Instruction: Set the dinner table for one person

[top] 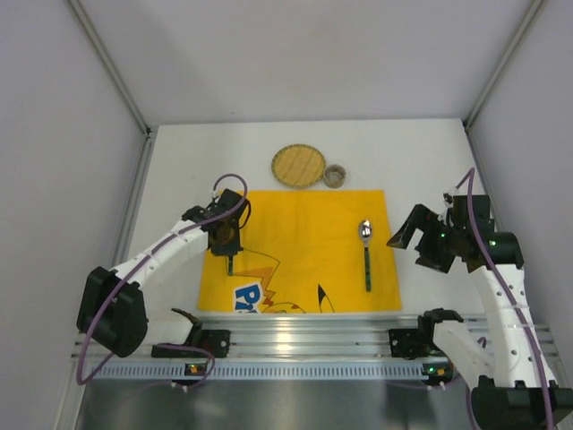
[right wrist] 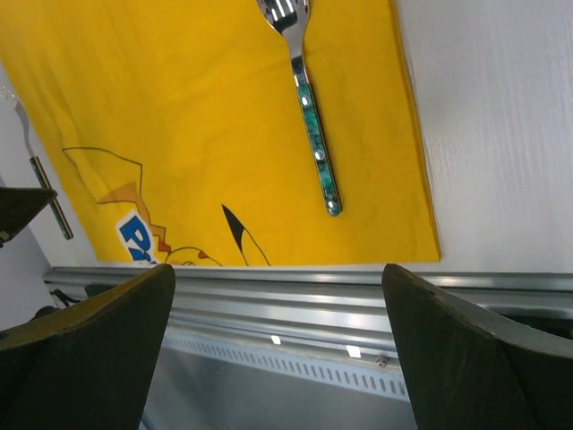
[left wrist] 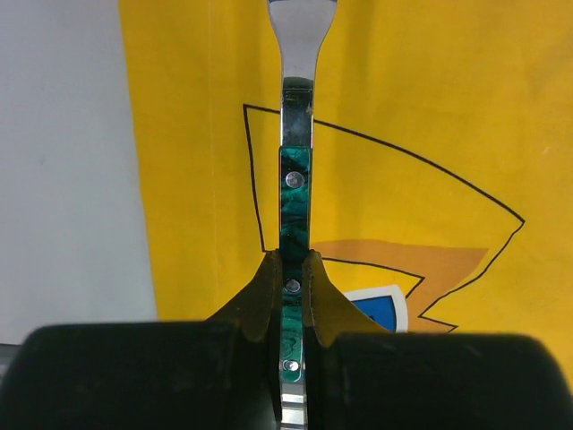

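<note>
The white dinner table (top: 175, 179) carries a yellow cartoon-printed mat (top: 304, 224). My left gripper (top: 227, 244) is shut on a green-handled fork (left wrist: 295, 193) over the mat's left part; the jaws pinch the handle (left wrist: 294, 260). Its tines show in the right wrist view (right wrist: 11, 97). A green-handled spoon (top: 366, 251) lies on the mat's right side, also in the right wrist view (right wrist: 313, 134). My right gripper (top: 419, 240) is open and empty, off the mat's right edge, above the table (right wrist: 277, 269).
A round woven plate (top: 299, 166) and a small cup (top: 335, 176) stand on the table behind the mat. The ribbed aluminium rail (top: 304, 336) runs along the near edge. Grey panels wall the left, right and back sides.
</note>
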Available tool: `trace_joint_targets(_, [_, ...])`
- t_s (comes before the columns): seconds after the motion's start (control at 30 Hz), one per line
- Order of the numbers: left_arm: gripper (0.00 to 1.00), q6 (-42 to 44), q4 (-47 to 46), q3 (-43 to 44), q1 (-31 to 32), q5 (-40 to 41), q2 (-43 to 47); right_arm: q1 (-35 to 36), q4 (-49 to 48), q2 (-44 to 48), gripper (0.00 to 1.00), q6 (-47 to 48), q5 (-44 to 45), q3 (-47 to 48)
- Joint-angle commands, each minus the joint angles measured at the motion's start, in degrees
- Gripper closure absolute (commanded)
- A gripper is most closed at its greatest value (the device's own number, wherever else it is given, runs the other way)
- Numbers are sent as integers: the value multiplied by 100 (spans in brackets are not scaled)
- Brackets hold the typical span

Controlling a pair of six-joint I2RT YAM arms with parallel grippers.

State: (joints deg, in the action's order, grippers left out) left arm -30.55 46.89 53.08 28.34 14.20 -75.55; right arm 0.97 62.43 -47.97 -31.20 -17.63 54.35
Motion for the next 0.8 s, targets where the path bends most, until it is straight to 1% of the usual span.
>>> trace_joint_targets(0.0, [100, -408, -558, -262, 31, -163, 269, 79, 392, 217, 0, -35, -197, 14])
trace_joint_targets(0.13, [100, -417, -936, -693, 40, -206, 234, 105, 664, 296, 0, 149, -127, 199])
trace_joint_targets(0.17, [100, -408, -1102, -737, 40, -198, 216, 114, 682, 366, 0, 167, -118, 190])
trace_joint_targets(0.27, [100, -382, -1226, -782, 40, -75, 76, 122, 726, 472, 0, 193, -136, 85])
trace_joint_targets(0.37, [100, -321, -1166, -747, 40, 39, -100, 175, 753, 516, 0, 220, -127, -55])
trace_joint_targets(0.47, [99, -285, -1112, -746, 40, -30, -162, 245, 744, 464, 0, 246, -57, -56])
trace_joint_targets(0.53, [87, -277, -1042, -677, 40, -83, -153, 289, 735, 437, 0, 264, -22, -47])
trace_joint_targets(0.57, [78, -285, -981, -624, 40, -84, -153, 289, 726, 402, 0, 281, 5, -38])
trace_joint_targets(0.6, [74, -277, -833, -475, 40, -84, -162, 307, 726, 393, 0, 281, 48, -30])
trace_joint_targets(0.63, [68, -233, -779, -396, 40, -92, -162, 316, 709, 376, 0, 299, 58, -29])
trace_joint_targets(0.67, [55, -154, -578, -169, 40, -14, -179, 325, 700, 358, 0, 299, 101, -12])
trace_joint_targets(0.7, [46, -101, -576, -27, 40, 48, -197, 325, 691, 349, 0, 299, 110, -12])
trace_joint_targets(0.77, [35, 30, -313, 280, 40, 214, -276, 316, 665, 279, 0, 316, 189, 23])
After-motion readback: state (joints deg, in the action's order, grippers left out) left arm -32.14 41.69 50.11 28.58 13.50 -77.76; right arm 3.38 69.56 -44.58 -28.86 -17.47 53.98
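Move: The left gripper already holds the fork just above the cloth's left part; the spot for the gripped handle is about 4 cm below it and 1 cm back. The blue letters lie 9 cm back and 3 cm to its right, some 5 cm down. At that same depth, the spoon lies roughly 34 cm right and 3 cm ahead. From the right hand, the fork's spot is some 41 cm left, 5 cm ahead and 14 cm below. Lower the left gripper about 4 cm, easing back a centimetre, to set the held fork on the yellow cloth with its tines pointing forward. Spread the fingers a bit over halfway to let go of the handle, then start lifting about 2 cm, edging forward. Meanwhile draw the empty, open right hand back some 3.5 cm. ##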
